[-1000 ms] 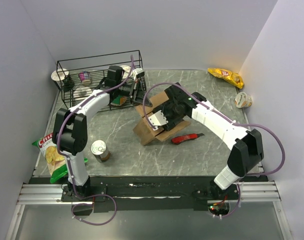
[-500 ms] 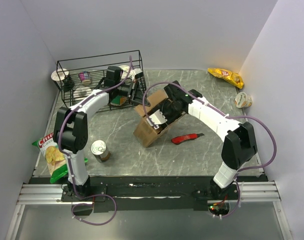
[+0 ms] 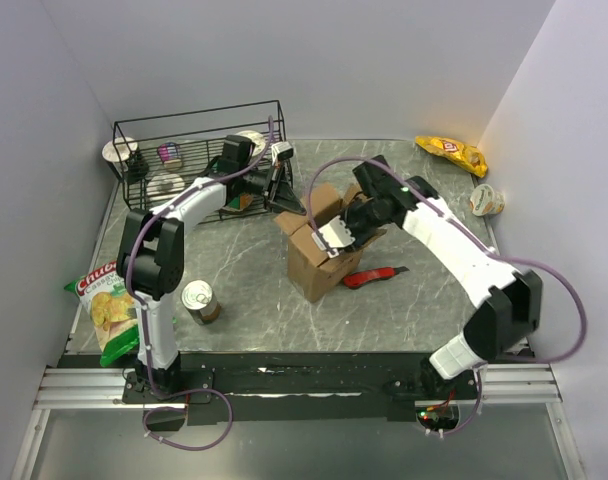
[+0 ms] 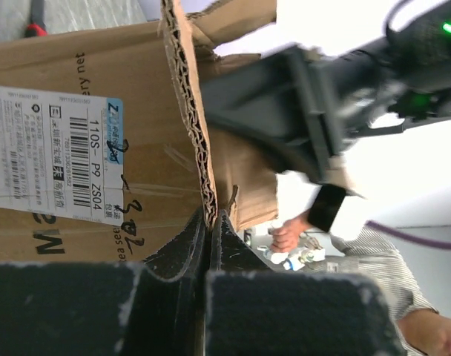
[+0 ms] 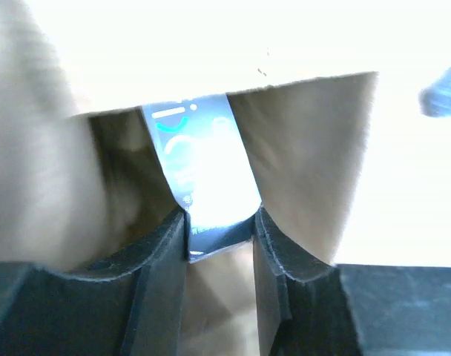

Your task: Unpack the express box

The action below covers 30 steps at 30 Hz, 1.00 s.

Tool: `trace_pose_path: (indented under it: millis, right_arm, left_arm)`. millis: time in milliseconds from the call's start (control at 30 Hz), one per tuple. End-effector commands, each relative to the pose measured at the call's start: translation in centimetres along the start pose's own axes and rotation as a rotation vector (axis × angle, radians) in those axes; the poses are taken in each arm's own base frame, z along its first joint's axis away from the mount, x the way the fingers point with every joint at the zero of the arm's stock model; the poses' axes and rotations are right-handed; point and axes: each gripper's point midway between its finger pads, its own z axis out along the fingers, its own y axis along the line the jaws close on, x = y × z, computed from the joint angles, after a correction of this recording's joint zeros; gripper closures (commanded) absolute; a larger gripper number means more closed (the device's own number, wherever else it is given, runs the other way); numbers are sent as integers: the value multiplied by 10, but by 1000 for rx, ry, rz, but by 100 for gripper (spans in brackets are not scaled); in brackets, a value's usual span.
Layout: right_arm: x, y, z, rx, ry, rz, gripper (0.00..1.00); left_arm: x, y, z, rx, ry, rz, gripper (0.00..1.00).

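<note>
The express box (image 3: 314, 268) stands upright mid-table, brown cardboard with its top flaps open. In the left wrist view its white label (image 4: 55, 156) faces the camera. My left gripper (image 3: 283, 190) is shut on the corrugated edge of one flap (image 4: 188, 89), both fingertips (image 4: 224, 226) pinching it. From the right, my right gripper (image 3: 350, 228) reaches into the box's open top. In the right wrist view its fingers are shut on a small white and blue packet (image 5: 207, 178) between the cardboard walls (image 5: 307, 148). The rest of the box's contents are hidden.
A black wire basket (image 3: 184, 128) holding several items stands at the back left. A red utility knife (image 3: 374, 276) lies just right of the box. A tin can (image 3: 198, 300) and a green chip bag (image 3: 102, 310) sit front left; a yellow bag (image 3: 451, 152) and a cup (image 3: 486, 200) are far right.
The box has gone from lying tilted on its side to standing upright, shifted slightly right. My right gripper has closed on the packet inside; my left gripper followed, still holding the flap.
</note>
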Motion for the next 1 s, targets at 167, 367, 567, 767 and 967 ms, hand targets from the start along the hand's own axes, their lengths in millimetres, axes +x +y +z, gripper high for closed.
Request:
trace_pose_path:
  millis: [167,367,567,767,967]
  right_arm:
    - [-28,-3,-72,107,2,90,100]
    - [-6,-64,-135,416,112,252,100]
    - [40,-93,-211,796,130,671,100]
    - [89,-48,-253,1190,133,1109,100]
    - [167,60,-183,1169,282,1756,100]
  left_arm:
    - [-24,3,-9,-59,-73,105,99]
    - [-26,9,-12,-134,-96,162,99]
    - [-29,11,-26,-292,-142,273,99]
    - [-35,5,-40,-399,-195,340,99]
    - [-39,-18,-40,-353,-203,407,97]
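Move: Still gripping the toothpaste box down in the open carton, the right hand has clear table about 12 cm ahead, 22 cm right and 18 cm below. The yellow snack bag lies roughly 23 cm ahead and 29 cm right, the red cutter about 9 cm back and 8 cm right, both at table height. The left hand pinches a carton flap; the carton's middle is some 5 cm back, 5 cm right and 12 cm below it. Pulling the toothpaste box up out of the carton, the right hand rises about 18 cm, then swings right some 20 cm past the carton towards the clear table short of the snack bag, turning about 85 degrees clockwise, grip kept, and sinking 5 cm at the end. The left hand keeps its pinch on the flap and draws it forward and slightly left, turning with it. ##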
